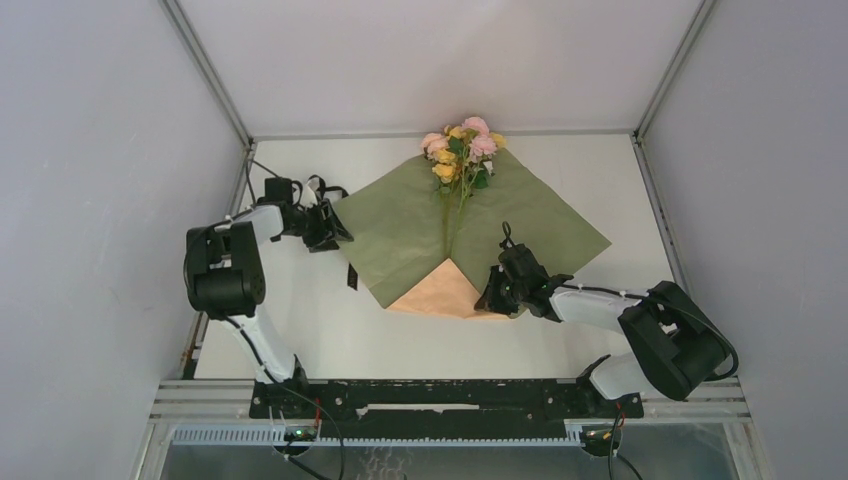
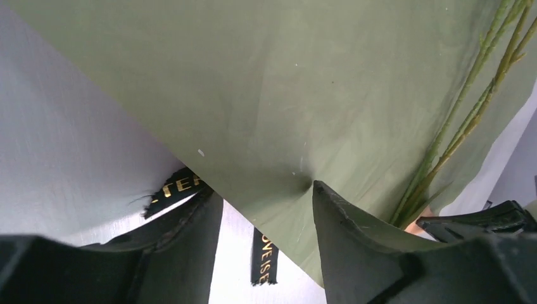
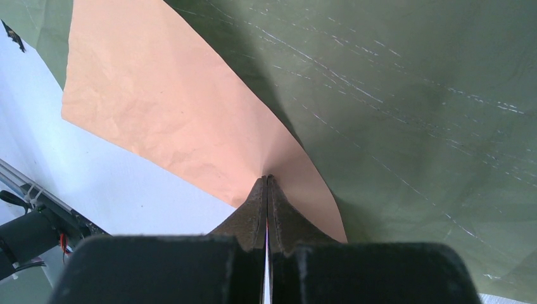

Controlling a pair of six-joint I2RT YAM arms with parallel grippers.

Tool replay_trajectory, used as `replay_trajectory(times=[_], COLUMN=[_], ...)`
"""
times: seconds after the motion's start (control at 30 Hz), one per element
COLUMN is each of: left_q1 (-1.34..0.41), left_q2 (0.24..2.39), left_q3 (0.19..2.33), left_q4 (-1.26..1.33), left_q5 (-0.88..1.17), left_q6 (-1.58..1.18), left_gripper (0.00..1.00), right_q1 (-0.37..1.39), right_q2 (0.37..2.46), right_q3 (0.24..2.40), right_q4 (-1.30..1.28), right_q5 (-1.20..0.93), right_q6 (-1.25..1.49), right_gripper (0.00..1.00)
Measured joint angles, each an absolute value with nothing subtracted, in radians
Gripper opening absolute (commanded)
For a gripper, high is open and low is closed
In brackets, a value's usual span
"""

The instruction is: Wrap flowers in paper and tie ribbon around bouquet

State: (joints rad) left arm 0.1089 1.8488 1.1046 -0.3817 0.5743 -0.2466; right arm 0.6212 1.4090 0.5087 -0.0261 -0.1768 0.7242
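Note:
The paper [image 1: 420, 225] lies as a diamond with its olive green face up. Its near corner is folded over into a peach-orange triangle [image 1: 445, 292]. The flowers [image 1: 462, 150] rest on the far corner, their stems [image 2: 468, 120] running down the middle. My left gripper [image 1: 335, 226] is open at the paper's left corner; in the left wrist view the paper [image 2: 285, 95] has its edge between the fingers, and the right fingertip [image 2: 320, 190] dents it. My right gripper [image 3: 266, 179] is shut on the edge of the peach flap [image 3: 171, 107]. The ribbon [image 2: 264, 256] pokes out from under the paper.
A short black end of ribbon [image 1: 352, 277] shows on the white table [image 1: 320, 330] beside the paper's left edge. White walls and metal frame posts [image 1: 205, 70] enclose the table at the back and sides. The arm bases sit on the black rail [image 1: 440, 395].

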Motion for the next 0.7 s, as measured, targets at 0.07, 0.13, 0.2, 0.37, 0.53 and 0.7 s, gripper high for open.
replay_trajectory(times=[0.07,0.13,0.2,0.37,0.53,0.7], left_q1=[0.109,0.108,0.108,0.108,0.107,0.105], left_q2=[1.853,1.853,1.851,1.83,1.817,1.808], left_q3=[1.106,1.106,1.106,1.105,1.105,1.103], left_q4=[-0.364,-0.346,-0.329,-0.294,-0.254,-0.233], left_q5=[0.579,0.58,0.578,0.543,0.501,0.488], left_q6=[-0.265,-0.274,-0.274,-0.263,-0.242,-0.218], left_gripper=[0.51,0.49,0.48,0.49,0.41,0.25], right_q1=[0.621,0.621,0.621,0.617,0.617,0.617], right_q2=[1.409,1.409,1.409,1.409,1.41,1.412], right_q3=[0.509,0.509,0.509,0.509,0.509,0.509], right_q4=[-0.026,-0.027,-0.027,-0.027,-0.026,-0.025], right_q5=[-0.176,-0.176,-0.176,-0.176,-0.177,-0.179], right_q6=[0.724,0.724,0.724,0.724,0.724,0.724], right_gripper=[0.0,0.0,0.0,0.0,0.0,0.0])
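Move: The stretch of the green paper's left edge that I want lies about 4 cm ahead of my left hand, 2 cm to its left and 1 cm below it. The edge already runs between the open fingers. The ribbon loop is 11 cm ahead and 4 cm left, the printed ribbon tail 8 cm back and 2 cm right. From my right hand, that stretch lies some 19 cm ahead and 29 cm left; the folded peach flap's middle is 2 cm ahead and 7 cm left. I slide my left hand forward about 4 cm along the paper's left edge towards its left corner, drifting a little left and rising some 2 cm, while the wrist tips up about 10 degrees. The fingers close from over half open to a third, still straddling the edge. My right hand stays put with shut fingertips, holding down the peach flap. ##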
